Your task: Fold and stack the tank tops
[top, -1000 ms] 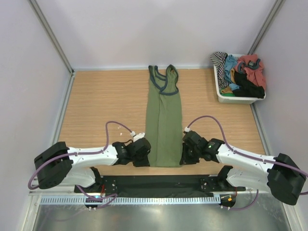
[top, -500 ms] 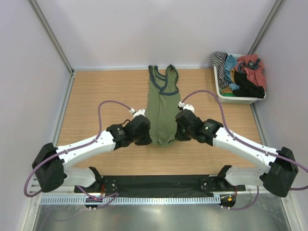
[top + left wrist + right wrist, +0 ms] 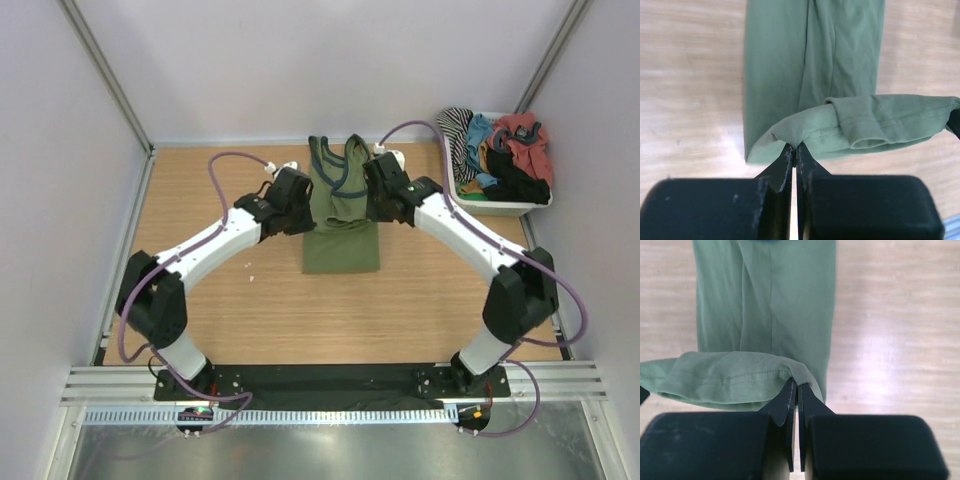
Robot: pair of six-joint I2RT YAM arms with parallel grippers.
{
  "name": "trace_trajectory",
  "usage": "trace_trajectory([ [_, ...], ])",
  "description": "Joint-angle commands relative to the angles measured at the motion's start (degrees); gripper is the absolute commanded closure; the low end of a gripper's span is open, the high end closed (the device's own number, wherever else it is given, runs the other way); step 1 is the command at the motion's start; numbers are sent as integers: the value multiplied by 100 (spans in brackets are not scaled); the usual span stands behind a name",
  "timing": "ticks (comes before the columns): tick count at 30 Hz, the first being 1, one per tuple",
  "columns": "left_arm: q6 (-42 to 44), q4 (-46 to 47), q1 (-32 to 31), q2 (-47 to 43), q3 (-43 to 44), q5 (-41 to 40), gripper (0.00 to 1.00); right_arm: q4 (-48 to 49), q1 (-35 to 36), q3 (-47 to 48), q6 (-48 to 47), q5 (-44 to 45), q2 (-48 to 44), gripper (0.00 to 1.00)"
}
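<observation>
The olive green tank top (image 3: pixel 340 245) lies in the middle of the table, its dark-trimmed neck at the far end. Its hem is lifted and carried over the body toward the neck. My left gripper (image 3: pixel 303 212) is shut on the hem's left corner (image 3: pixel 790 135). My right gripper (image 3: pixel 376 205) is shut on the hem's right corner (image 3: pixel 797 372). The hem hangs between the two grippers above the flat lower layer (image 3: pixel 815 60) (image 3: pixel 770 295). Among the clothes in the bin at the back right lies a black garment (image 3: pixel 518 182); whether it is the black tank top I cannot tell.
A white bin (image 3: pixel 490 207) at the back right holds striped, teal, red and black garments. Grey walls close in the table on the left, right and far sides. Both arms stretch far forward from their bases at the near edge.
Both grippers have carried the hem from the near edge up over the tank top toward its neck, so the garment now lies doubled and shorter.
</observation>
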Motion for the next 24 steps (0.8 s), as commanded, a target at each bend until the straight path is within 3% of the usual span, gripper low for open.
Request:
trace_trajectory([
  [1,215,23,288,522,679,-43,100,42,-173,832,-334,69,627,99],
  [4,232,5,491,918,1093,-34,100,-46,-313,1613,-396,51,1269,99],
  [9,311,6,711,1420,1551,115,100,-108,-550,2151,-378,-98,2034,99],
  [24,479,-12,860,2300,2325,432,100,-64,-841,2459,-404,-301,2405,99],
])
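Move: Between them the hands hold the tank top's hem up, about 14 cm above the layer on the table. The neckline lies about 23 cm ahead and 10 right of the left hand, and 21 ahead and 4 left of the right hand. The shoulder straps end some 15 cm beyond the neckline. The new fold edge lies about 3 cm behind and 7 right of the left hand. The laundry basket stands some 31 cm ahead and 33 right of the right hand. Forward together, both hands carry the pinched hem some 10 cm over the tank top towards its neckline, quickly at first and then slowing almost to a stop. As they slow they sink about 5 cm, with the right hand tipping its fingers about five degrees further down. Both grippers stay shut on the hem's corners and keep the strip between them off the table. ##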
